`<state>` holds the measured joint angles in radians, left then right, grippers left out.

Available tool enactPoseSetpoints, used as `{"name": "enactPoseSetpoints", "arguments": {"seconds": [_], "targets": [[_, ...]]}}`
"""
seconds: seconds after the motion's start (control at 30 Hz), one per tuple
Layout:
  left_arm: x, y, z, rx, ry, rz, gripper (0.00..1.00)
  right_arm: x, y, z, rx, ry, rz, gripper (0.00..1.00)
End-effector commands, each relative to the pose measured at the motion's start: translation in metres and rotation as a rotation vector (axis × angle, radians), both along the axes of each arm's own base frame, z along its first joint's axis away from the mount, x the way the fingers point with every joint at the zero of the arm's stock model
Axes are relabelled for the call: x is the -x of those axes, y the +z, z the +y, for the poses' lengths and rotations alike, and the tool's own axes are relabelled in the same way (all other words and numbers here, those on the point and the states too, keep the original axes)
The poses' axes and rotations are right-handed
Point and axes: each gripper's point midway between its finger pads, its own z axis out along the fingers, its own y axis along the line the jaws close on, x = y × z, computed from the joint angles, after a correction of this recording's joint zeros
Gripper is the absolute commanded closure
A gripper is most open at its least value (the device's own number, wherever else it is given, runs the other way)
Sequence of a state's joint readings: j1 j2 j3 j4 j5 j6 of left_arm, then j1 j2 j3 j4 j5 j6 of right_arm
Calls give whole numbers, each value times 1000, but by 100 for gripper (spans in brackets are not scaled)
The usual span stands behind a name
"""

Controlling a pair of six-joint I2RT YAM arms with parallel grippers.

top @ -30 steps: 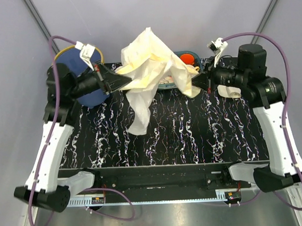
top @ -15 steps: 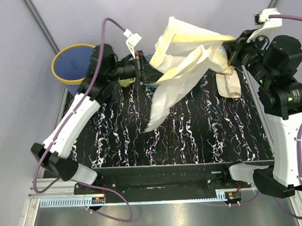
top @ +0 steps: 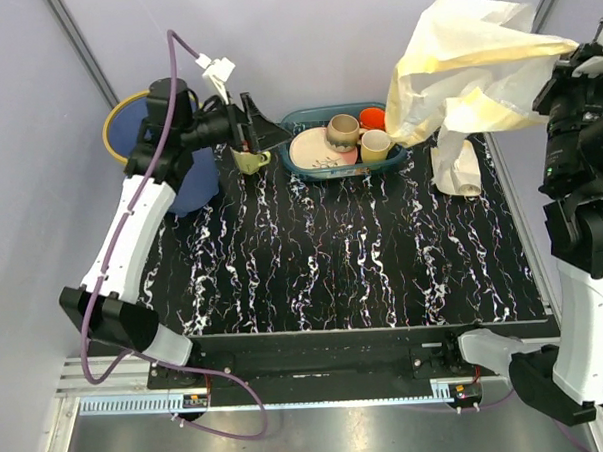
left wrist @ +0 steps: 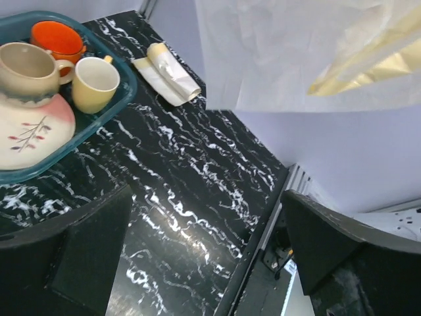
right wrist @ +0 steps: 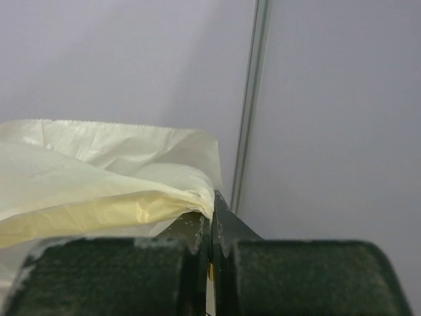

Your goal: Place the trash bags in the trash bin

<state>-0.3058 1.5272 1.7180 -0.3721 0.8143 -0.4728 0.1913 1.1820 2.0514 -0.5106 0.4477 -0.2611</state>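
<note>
The large cream trash bag (top: 467,67) hangs high over the table's back right corner. My right gripper (right wrist: 212,205) is shut on a pinched corner of this bag (right wrist: 99,191). A small pale bundle of trash bags (top: 457,169) lies on the black marbled table below it, also seen in the left wrist view (left wrist: 168,69). My left gripper (top: 261,131) stands open and empty at the back left, beside the blue trash bin (top: 123,132), whose yellow rim is partly hidden by the left arm. Between the left gripper's fingers (left wrist: 89,253) only table shows.
A teal oval basket (top: 309,169) at the back middle holds a cream plate (top: 313,147), two beige mugs and an orange cup (top: 373,117). A small olive mug (top: 249,161) sits just left of the basket. Frame posts rise at both back corners.
The left gripper let go of the large bag, opened wide and swung back left toward the bin. The right arm lifted the bag up and to the right, uncovering the basket.
</note>
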Motion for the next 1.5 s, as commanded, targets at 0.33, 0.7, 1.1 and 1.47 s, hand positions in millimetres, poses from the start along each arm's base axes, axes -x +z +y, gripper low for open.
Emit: {"name": "enactPoseSetpoints", "arguments": {"seconds": [0.33,0.7,1.1,1.47], "targets": [[20,13,159,-894,273,-558,18,-118,-216,50,206,185,564,100],[-48,-67,246,-1320,220,-454,14,-117,-347,63,198,288,897,100],[-100,-118,266,-1331,152,-343,60,-111,-346,65,178,300,891,100],[-16,-72,222,-1225,34,-380,100,-108,-342,69,173,333,884,100]]}}
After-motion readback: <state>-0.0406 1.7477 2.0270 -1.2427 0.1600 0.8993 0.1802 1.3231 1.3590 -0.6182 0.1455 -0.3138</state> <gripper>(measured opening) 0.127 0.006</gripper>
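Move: The near right part of the trash bin's blue-and-yellow rim lies from the open left hand about 26 cm left, 9 cm ahead and 14 cm lower. On the table, some 37 cm below that hand, the green mug stands about 24 cm ahead and 10 cm left, the tray of cups 25 cm ahead and 20 cm right. From the high right hand, already holding the bag, the tray is about 33 cm ahead and 28 cm left, the white roll 29 cm ahead and 5 cm right, both some 60 cm down. The left fingers pinch the bin's near right rim and draw it a few centimetres back and slightly right: the open hand swings left about 26 cm, tipping some 75 degrees from pointing right to pointing down, then goes forward and sinks to straddle the rim before shutting. The right hand, keeping its grip on the bag, sinks about 36 cm and forward 11, tipping down, then holds nearly still. ##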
